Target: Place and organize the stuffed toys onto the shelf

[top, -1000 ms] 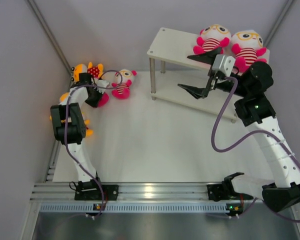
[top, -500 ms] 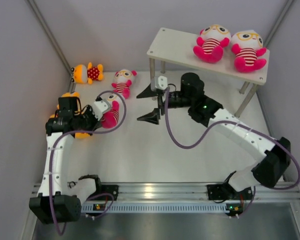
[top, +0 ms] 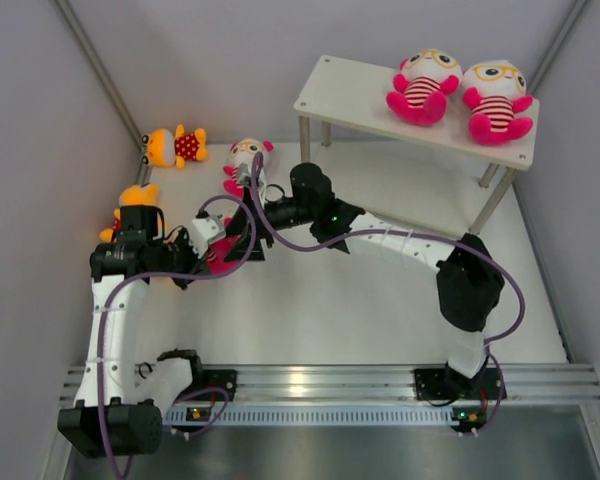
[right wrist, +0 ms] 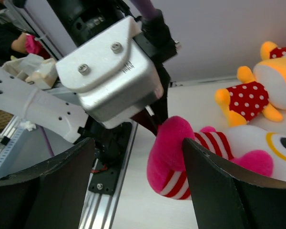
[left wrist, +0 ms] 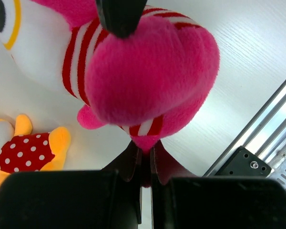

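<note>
My left gripper (top: 208,247) (left wrist: 145,151) is shut on the lower tip of a pink stuffed toy (top: 218,263) (left wrist: 148,71) with a red-white striped body, held above the table at the left. My right gripper (top: 244,230) (right wrist: 138,157) is open around that toy's pink leg (right wrist: 174,143), and its right finger touches the plush. Two pink toys (top: 421,86) (top: 496,97) sit on the right half of the shelf's (top: 345,90) top board. On the table lie a pink toy (top: 245,162) and an orange toy (top: 176,146).
A second orange toy (top: 136,197) (left wrist: 26,153) (right wrist: 250,98) lies by the left wall, partly behind my left arm. The right arm stretches across the table's middle. The shelf's metal legs (top: 305,150) stand at the back right. An aluminium rail (top: 310,385) runs along the near edge.
The right arm swung from the shelf leftwards to the held toy, its jaws narrowing. The left arm lifted the pink toy out of the back-left corner and carried it toward the near middle.
</note>
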You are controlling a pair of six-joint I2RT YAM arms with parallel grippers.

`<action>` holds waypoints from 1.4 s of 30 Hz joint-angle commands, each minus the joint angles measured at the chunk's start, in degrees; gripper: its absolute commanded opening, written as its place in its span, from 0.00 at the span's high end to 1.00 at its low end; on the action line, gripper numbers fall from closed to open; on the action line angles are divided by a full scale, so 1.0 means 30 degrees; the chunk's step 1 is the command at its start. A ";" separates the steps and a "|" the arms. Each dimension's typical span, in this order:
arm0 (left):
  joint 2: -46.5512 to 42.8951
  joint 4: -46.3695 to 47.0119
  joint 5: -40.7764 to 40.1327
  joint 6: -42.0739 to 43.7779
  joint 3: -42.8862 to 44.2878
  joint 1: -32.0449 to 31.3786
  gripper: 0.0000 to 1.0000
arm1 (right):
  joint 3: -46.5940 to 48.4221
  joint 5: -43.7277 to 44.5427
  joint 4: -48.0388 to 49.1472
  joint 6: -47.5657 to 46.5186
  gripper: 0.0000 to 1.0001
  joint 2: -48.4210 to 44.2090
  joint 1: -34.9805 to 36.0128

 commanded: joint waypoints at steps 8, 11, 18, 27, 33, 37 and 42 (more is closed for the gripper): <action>-0.0490 -0.0717 0.1080 0.0728 0.0833 -0.0099 1.00 | 0.0656 0.0971 0.3869 0.1453 0.25 0.1824 0.0645; -0.0520 -0.0776 0.1138 0.0816 0.0746 -0.0128 1.00 | 0.1005 0.1908 0.3372 0.0632 0.25 0.2028 0.0323; -0.0549 -0.0835 0.0934 0.1021 0.0775 -0.0128 1.00 | 0.0921 0.2029 0.2897 0.0627 0.24 0.2498 0.0090; -0.0315 -0.0834 0.0556 0.0876 0.1417 -0.0099 1.00 | 0.0951 -0.2945 0.4306 0.1743 0.94 0.2821 0.0175; 0.0388 -0.0747 -0.1613 -0.1225 0.2237 -0.0099 0.07 | -0.0633 -0.1721 0.1385 -0.1534 1.00 0.0391 -0.0554; 0.0360 -0.0572 -0.3104 -0.4042 0.2766 -0.0098 0.02 | 0.1204 -0.0787 -0.3446 -0.4285 1.00 -0.0167 -0.2048; -0.0372 0.0774 -0.5829 -0.7910 0.2942 -0.0069 0.02 | 0.6965 0.0007 -1.0240 -0.8448 1.00 0.0563 -0.3573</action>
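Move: The panda toy hangs by a foot from my shut left fingers; its middle is about 6 cm ahead of that hand, 2 cm to its right and slightly lower. From my open right hand, pointing left, it is roughly 5 cm ahead, 3 cm left and 5 cm down. Another panda lies on the table 31 cm ahead of the right hand and 3 cm left, a yellow toy 13 cm ahead and 25 cm left, both some 20 cm lower. I sink my right hand about 4 cm while easing it left and forward onto the panda's feet, and pinch one foot between its fingers as my left hand keeps the toy nearly still. Then my left fingers open wide and let go, that hand drifting a little left and up and turning some 15 degrees counter-clockwise, while my right carries the toy forward and to the right, away from it. ##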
